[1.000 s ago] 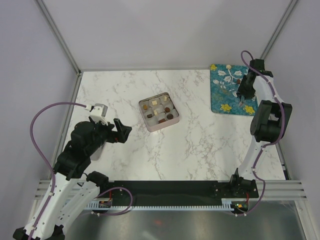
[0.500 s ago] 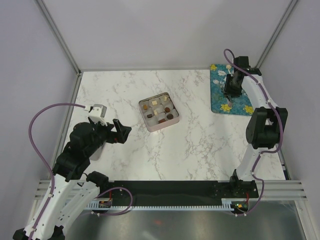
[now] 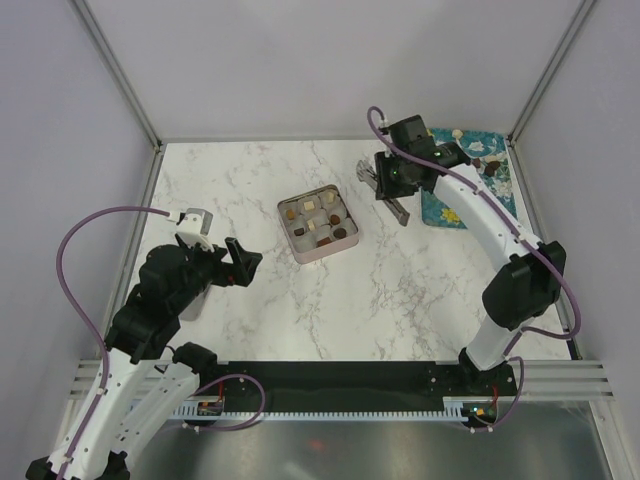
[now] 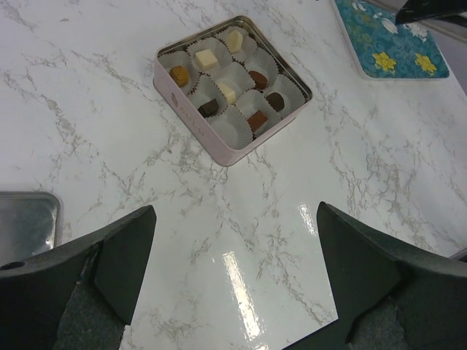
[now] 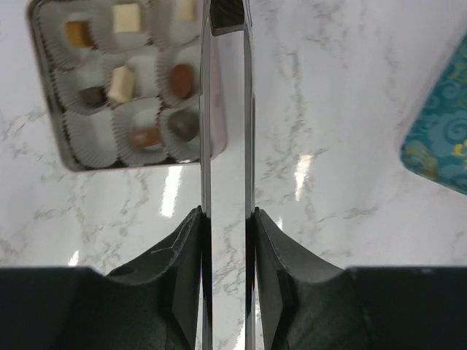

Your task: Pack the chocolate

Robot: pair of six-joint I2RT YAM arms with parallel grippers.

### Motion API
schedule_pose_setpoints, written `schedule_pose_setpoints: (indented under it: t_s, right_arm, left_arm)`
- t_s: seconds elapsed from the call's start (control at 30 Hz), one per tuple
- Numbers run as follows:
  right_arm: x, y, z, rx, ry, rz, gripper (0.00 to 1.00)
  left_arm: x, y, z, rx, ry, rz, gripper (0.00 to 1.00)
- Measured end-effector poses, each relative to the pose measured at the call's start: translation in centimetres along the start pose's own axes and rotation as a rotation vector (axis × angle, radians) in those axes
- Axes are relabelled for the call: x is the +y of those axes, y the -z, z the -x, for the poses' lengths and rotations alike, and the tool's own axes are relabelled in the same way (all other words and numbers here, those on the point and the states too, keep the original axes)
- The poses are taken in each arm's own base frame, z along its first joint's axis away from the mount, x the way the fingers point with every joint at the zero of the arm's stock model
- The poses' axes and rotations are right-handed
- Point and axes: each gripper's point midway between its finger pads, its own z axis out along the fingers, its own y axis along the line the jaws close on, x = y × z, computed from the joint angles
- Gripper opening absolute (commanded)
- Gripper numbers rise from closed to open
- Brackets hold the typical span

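The pink tin (image 3: 300, 248) sits mid-table, its paper cups holding several chocolate pieces (image 3: 318, 222). More chocolate (image 3: 480, 163) lies on the blue flowered mat (image 3: 450, 212) at the back right. My right gripper (image 3: 387, 185) hovers between mat and tin, shut on the long metal tongs (image 5: 205, 109). In the right wrist view the tongs' tips pinch a dark chocolate piece (image 5: 226, 13) just off the tin's (image 5: 49, 95) right edge. My left gripper (image 3: 240, 262) hangs open at the near left, nothing between its fingers (image 4: 124, 248); the tin (image 4: 191, 103) lies ahead of it.
A flat metal lid (image 4: 25, 219) lies on the table beside the left arm. The blue mat's corner (image 5: 438, 146) shows to the right of the tongs. Frame posts and grey walls bound the marble table (image 3: 400, 290).
My right arm has swung left from over the blue mat to the space between mat and tin, carrying the tongs. The left arm has not moved.
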Motion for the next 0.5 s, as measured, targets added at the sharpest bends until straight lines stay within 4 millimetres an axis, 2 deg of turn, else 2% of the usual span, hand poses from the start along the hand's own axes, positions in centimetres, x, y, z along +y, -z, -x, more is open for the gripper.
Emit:
schedule_pose_setpoints:
  t_s: [0.13,0.23,0.33,0.5]
  right_arm:
    - [6.1,0.6,-1.9,0.012,0.092,0.091,0.38]
    - [9.5,0.6,-4.0,0.042,0.144,0.138,0.38]
    - [11.5,0.6,-6.0,0.073,0.173,0.163,0.38]
    - [14.0,0.7,-8.1,0.092,0.206,0.188,0.38]
  left_arm:
    - [0.1,0.0,0.0,-0.002,0.0,0.003,1.0]
    - [0.1,0.1,0.1,-0.006,0.0,0.007,1.0]
    - [0.1,0.1,0.1,-0.007,0.0,0.008,1.0]
    - [0.1,0.1,0.1,-0.007,0.0,0.008,1.0]
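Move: The empty slot, at the box's near left corner, lies about 20 cm to the right hand's left, some 8 cm back and 16 cm below it. Just right of that slot by 5 cm, 1 cm farther out, sits the red-brown chocolate; the small dark chocolate is 4 cm beyond it and 1 cm left. From the left hand the slot is roughly 16 cm ahead, 9 cm right and 20 cm lower. Swing the right hand fast to the left and back, about 13 cm left and 10 cm towards the base, carrying the tongs with the dark square piece in over the chocolate box towards its empty slot. Turn the hand some 15 degrees counter-clockwise on the way, keep the grip on the tongs, and sink about 2 cm while slowing towards the end. ##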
